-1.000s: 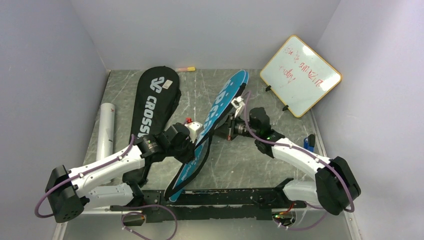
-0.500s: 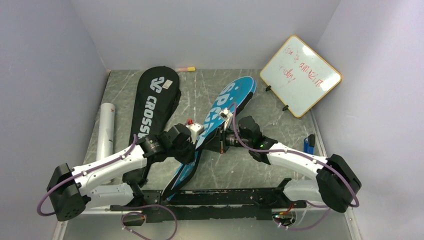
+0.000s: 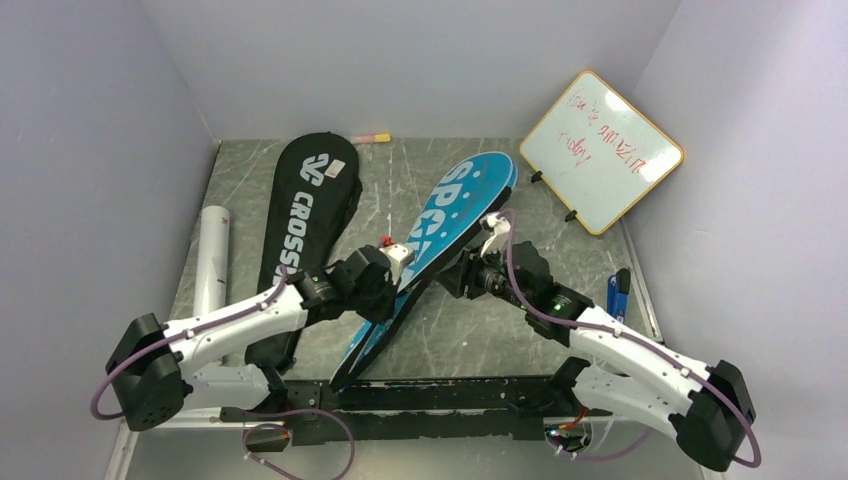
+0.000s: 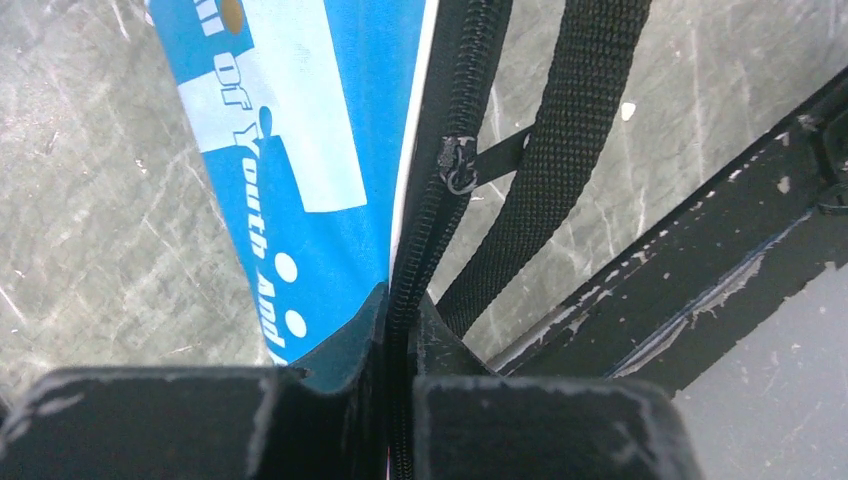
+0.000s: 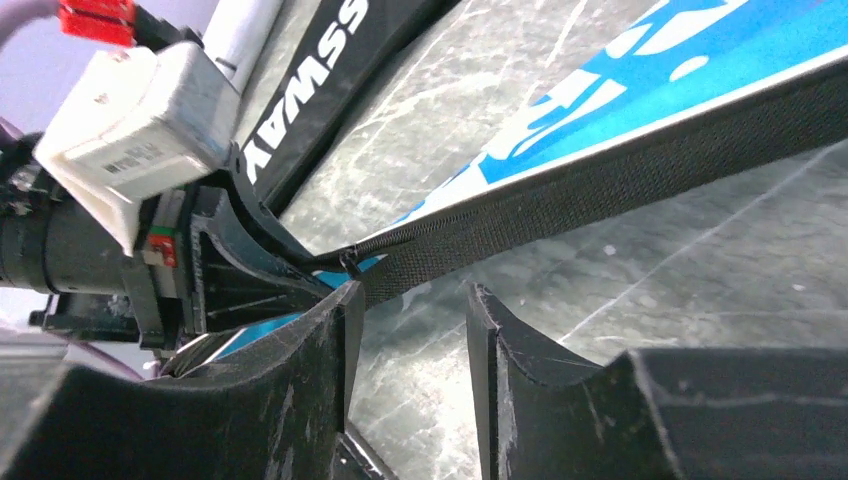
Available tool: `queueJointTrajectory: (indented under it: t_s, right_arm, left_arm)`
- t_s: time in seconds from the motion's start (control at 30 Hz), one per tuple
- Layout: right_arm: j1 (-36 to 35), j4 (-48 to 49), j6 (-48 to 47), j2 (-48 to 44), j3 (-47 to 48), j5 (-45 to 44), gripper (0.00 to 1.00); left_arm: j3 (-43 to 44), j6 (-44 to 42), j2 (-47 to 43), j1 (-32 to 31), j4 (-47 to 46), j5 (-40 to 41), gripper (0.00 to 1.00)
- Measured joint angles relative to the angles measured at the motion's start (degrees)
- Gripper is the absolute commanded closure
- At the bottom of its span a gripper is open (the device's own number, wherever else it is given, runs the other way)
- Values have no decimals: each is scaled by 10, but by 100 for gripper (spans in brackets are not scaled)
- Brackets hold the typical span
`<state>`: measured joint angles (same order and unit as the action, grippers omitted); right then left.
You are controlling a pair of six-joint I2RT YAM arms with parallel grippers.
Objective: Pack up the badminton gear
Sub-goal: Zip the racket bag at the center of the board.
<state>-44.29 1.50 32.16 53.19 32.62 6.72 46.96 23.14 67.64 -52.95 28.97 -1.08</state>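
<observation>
A blue racket bag [image 3: 455,205] with white lettering lies diagonally across the table's middle. My left gripper [image 3: 392,290] is shut on its black zipper edge [image 4: 420,250], about halfway along. The zipper pull [image 4: 460,165] and a black strap [image 4: 570,150] lie just past the jaws. My right gripper [image 3: 462,277] stands open just right of the bag's edge, with only bare table between its fingers [image 5: 340,330]. In the right wrist view the bag's zipper band [image 5: 600,170] runs just beyond the fingertips. A black racket bag [image 3: 305,210] lies flat to the left.
A long white tube [image 3: 212,255] lies along the left wall. An orange-rimmed whiteboard [image 3: 600,150] leans at the back right. A small blue object [image 3: 618,290] sits by the right wall, a pink marker [image 3: 372,137] by the back wall. A black rail [image 3: 450,395] runs along the near edge.
My right gripper has opened and let go of the blue bag, then drawn back to the right. The bag, earlier tilted up on edge, has dropped flatter onto the table.
</observation>
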Motion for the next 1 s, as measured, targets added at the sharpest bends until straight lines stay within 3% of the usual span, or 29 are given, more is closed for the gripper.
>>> queueJointTrajectory:
  t_s: [0.2,0.57,0.77,0.87,1.0]
  right_arm:
    - [1,-24,-5,-1,12,-32,54]
    - [3,-21,9,162,39,34,60]
    - [9,-14,46,124,-44,54,60]
    - [14,-15,51,115,-66,63,59]
    - [21,10,46,113,-67,74,56]
  left_arm:
    - [0,-15,43,0,-8,3,95]
    - [0,-19,61,0,-20,4,95]
    - [1,-20,85,0,-35,4,95]
    - [5,-24,103,0,-46,3,83]
    - [14,-27,128,-1,-63,-12,43]
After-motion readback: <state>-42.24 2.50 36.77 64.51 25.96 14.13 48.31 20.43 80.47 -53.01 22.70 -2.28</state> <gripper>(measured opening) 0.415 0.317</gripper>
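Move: Just along the raised zip edge of the blue racket bag, which the left fingers already pinch, sits the zip puller, about 3 cm ahead and 3 cm right of that hand at nearly its height. From the half-open right hand it is roughly 6 cm left, 2 cm back and 7 cm below. The black strap hangs some 2 cm ahead, 5 cm right and 4 cm below the left hand; the black racket bag's middle lies about 15 cm ahead, 17 cm left, 10 cm below it. Swooping down some 10 cm and ending about 3 cm farther back, the right hand closes in on the zip puller, its half-open fingers tipping down by nearly 20 degrees. The left hand, pinching the bag's edge, lowers it about 4 cm and drifts 2 cm right, then spreads its fingers at the very end to release the edge. ##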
